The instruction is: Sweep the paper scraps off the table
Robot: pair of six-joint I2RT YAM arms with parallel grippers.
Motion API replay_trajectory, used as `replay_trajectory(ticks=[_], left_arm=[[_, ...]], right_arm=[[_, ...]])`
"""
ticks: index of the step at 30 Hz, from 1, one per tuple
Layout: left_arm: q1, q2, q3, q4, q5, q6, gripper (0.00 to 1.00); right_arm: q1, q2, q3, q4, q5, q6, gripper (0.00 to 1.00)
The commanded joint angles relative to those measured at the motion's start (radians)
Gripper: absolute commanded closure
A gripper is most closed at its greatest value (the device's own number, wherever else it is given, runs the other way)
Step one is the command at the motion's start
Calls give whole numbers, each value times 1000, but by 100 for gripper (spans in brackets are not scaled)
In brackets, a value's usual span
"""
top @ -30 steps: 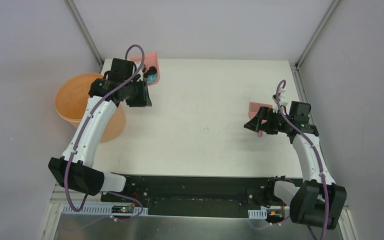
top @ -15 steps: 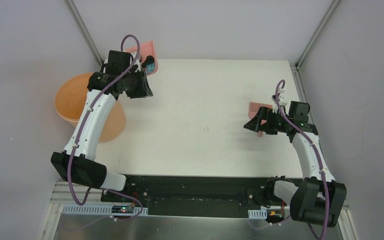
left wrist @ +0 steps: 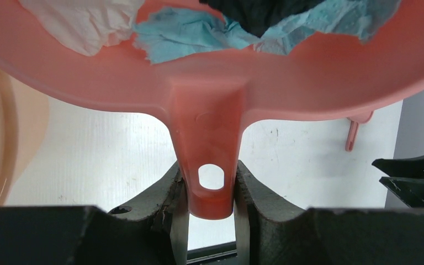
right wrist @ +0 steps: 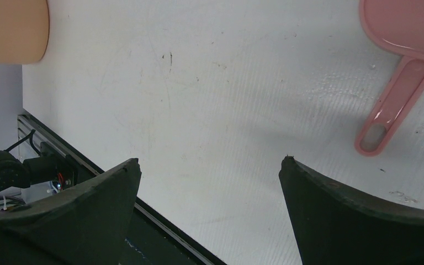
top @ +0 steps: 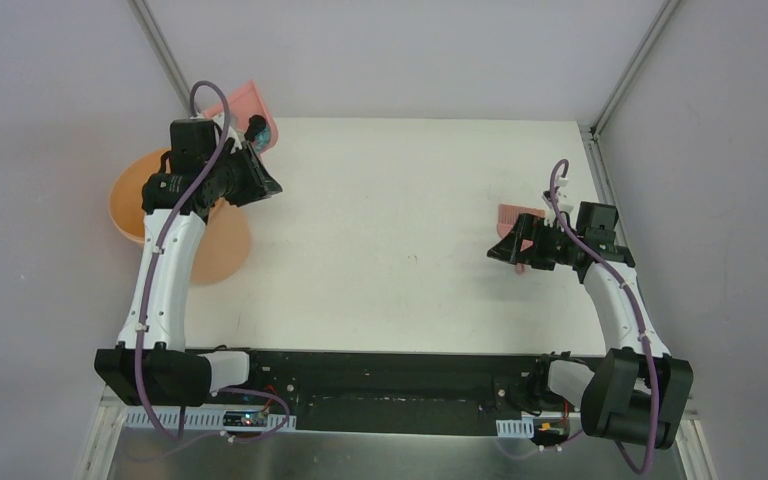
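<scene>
My left gripper (top: 256, 140) is shut on the handle (left wrist: 210, 165) of the pink dustpan (top: 248, 108), held in the air over the far left corner of the table (top: 400, 200), beside the orange bucket. Paper scraps lie in the pan: a white one (left wrist: 83, 19), a teal one (left wrist: 182, 33) and a black one (left wrist: 259, 11). My right gripper (top: 505, 250) hangs open over the table's right side with nothing between its fingers (right wrist: 105, 193). The pink hand brush (top: 513, 214) lies on the table just beyond it, its handle (right wrist: 392, 110) pointing toward me.
The orange bucket (top: 150, 195) stands on the table at its left edge, under the left arm; its rim (left wrist: 3, 138) shows at the left of the left wrist view. Metal frame posts (top: 165, 55) rise at the far corners. The black front edge (top: 390, 365) runs between the arm bases.
The left arm has carried the dustpan to the left and back, from over the table corner toward the bucket. The right arm and the brush have not moved.
</scene>
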Motion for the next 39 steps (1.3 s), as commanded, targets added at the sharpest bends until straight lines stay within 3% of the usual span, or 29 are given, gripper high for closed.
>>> replay_trajectory(ticks=[1, 9, 19, 34, 39], left_arm=[[36, -84, -33, 84, -5, -34, 100], [87, -173, -104, 148, -60, -108, 100], [298, -209, -279, 393, 152, -322, 100], [317, -220, -360, 551, 226, -459, 100], [353, -203, -456, 777, 334, -668, 100]], right_arm=[[-7, -11, 8, 27, 2, -18, 0], [-8, -6, 7, 28, -11, -18, 1], [-9, 0, 7, 32, 13, -18, 0], [-28, 20, -1, 42, 53, -54, 0], [-48, 6, -6, 46, 57, -56, 0]])
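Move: The orange bin that the loaded dustpan is being taken to stands about 15 cm to the left of the left hand and some 4 cm back, its middle roughly 16 cm lower. The paper scraps lie in the pan about 8 cm ahead of that hand and 2 cm to its left, slightly above it. From the empty right hand the bin is some 57 cm to the left and 2 cm ahead, at roughly the same height. Still pinching the dustpan by its handle, the left hand swings it left about 7 cm towards the bin, then eases a centimetre or two back to the right while edging forward and up. The wrist turns counter-clockwise some 20 degrees and rolls its left side down by over 25, the fingertips lifting somewhat, so the pan tips towards the bin. ##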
